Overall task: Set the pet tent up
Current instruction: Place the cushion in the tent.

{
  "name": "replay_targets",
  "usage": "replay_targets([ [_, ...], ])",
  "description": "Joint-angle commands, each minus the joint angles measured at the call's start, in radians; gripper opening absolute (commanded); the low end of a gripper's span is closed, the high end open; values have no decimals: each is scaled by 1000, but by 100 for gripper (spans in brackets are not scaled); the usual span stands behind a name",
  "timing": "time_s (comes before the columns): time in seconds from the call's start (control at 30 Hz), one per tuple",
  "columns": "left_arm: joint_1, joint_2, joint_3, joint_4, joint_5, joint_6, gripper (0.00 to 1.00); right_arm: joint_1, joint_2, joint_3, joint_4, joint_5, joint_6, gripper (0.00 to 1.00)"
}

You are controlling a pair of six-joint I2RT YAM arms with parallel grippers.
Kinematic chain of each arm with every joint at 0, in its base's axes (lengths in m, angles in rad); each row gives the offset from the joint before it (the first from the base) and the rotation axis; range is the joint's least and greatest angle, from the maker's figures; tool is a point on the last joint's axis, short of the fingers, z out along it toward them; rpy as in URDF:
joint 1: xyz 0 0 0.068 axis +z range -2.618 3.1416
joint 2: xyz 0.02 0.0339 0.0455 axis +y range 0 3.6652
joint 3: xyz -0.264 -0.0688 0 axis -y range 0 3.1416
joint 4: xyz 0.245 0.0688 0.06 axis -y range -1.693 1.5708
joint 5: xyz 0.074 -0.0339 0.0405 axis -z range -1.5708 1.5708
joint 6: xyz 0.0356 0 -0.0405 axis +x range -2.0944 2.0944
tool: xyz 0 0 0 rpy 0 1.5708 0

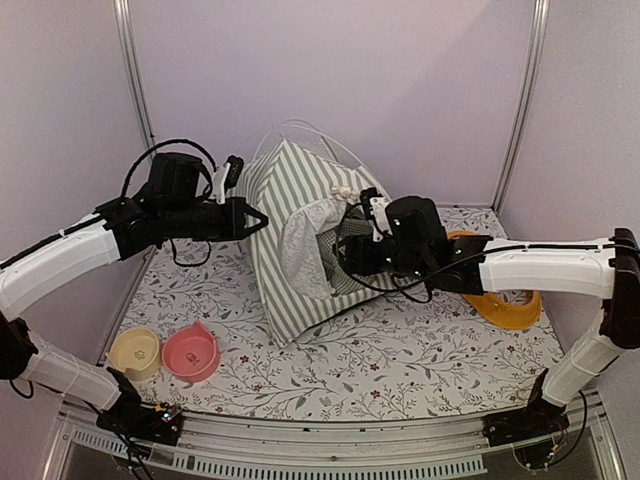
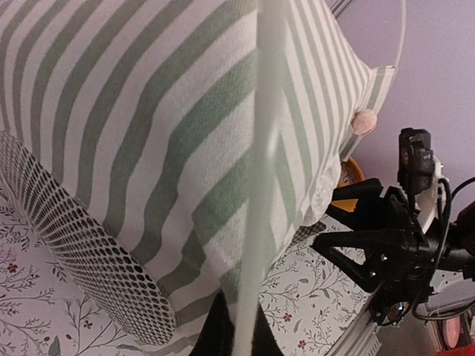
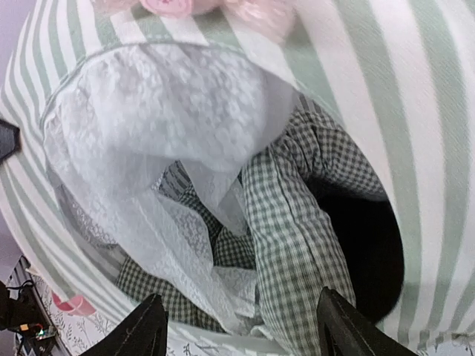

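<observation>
The pet tent (image 1: 290,250) stands mid-table, green-and-white striped, its thin white poles arching above the top. My left gripper (image 1: 254,221) is at the tent's left side. In the left wrist view it (image 2: 242,337) is shut on a white pole (image 2: 260,163) that runs up over the striped fabric, beside the black mesh window (image 2: 74,237). My right gripper (image 1: 341,256) is at the tent's front opening. Its fingers (image 3: 145,327) stand open with nothing between them, just in front of the lace curtain (image 3: 148,148) and the checked cushion (image 3: 297,245) inside.
A yellow bowl (image 1: 135,352) and a pink bowl (image 1: 190,352) sit at the front left of the floral mat. An orange dish (image 1: 505,305) lies under my right arm. Walls close the back and both sides.
</observation>
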Motion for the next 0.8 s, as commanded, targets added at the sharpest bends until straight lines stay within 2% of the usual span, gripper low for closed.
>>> replay_targets([
  [0.0, -16, 14, -5, 27, 6, -63, 0, -45, 202, 191, -55, 82, 24, 69],
  [0.13, -24, 5, -11, 41, -13, -79, 0, -121, 283, 171, 53, 39, 119, 72],
  [0.23, -28, -5, -37, 78, -28, -106, 0, -126, 398, 239, 20, 3, 127, 74],
  [0.3, -30, -13, -57, 108, -36, -127, 0, -122, 467, 264, -14, -25, 129, 69],
  [0.37, -33, -26, -79, 139, -58, -150, 0, -110, 505, 236, -9, -31, 143, 42],
  [0.4, -32, -37, -93, 159, -65, -162, 0, -108, 516, 215, -11, -26, 149, 25],
  [0.47, -34, -51, -120, 195, -80, -188, 0, -105, 525, 178, -22, 9, 157, 9],
  [0.57, -35, -67, -161, 252, -90, -231, 0, -87, 508, 138, -52, 123, 142, 0],
  [0.63, -38, -82, -180, 282, -112, -256, 0, -45, 461, 89, -22, 209, 112, 0],
  [0.77, -38, -126, -225, 329, -184, -299, 0, 132, 332, -81, 257, 339, -103, 0],
])
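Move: The cushion lies bunched in the tent's doorway, its middle about 9 cm ahead of the right hand, some 4 cm to the left and 12 cm below. Around it, the white curtain hangs roughly 9 cm left of this hand, 3 cm ahead and 4 cm below, while the pink bow sits about 9 cm straight ahead and 4 cm above. From the left hand, the cushion is about 8 cm ahead, 15 cm to the right and 18 cm below. The open right hand reaches about 9 cm forward into the tent's doorway and then sinks, ending some 14 cm lower, its fingers closing near the bottom to pinch a fold of the checked cushion; it then draws back about 3 cm with that fold held, turned some 15 degrees clockwise. The left hand keeps its shut grip on the tent's pole, dipping just under 2 cm and rolling slightly. ##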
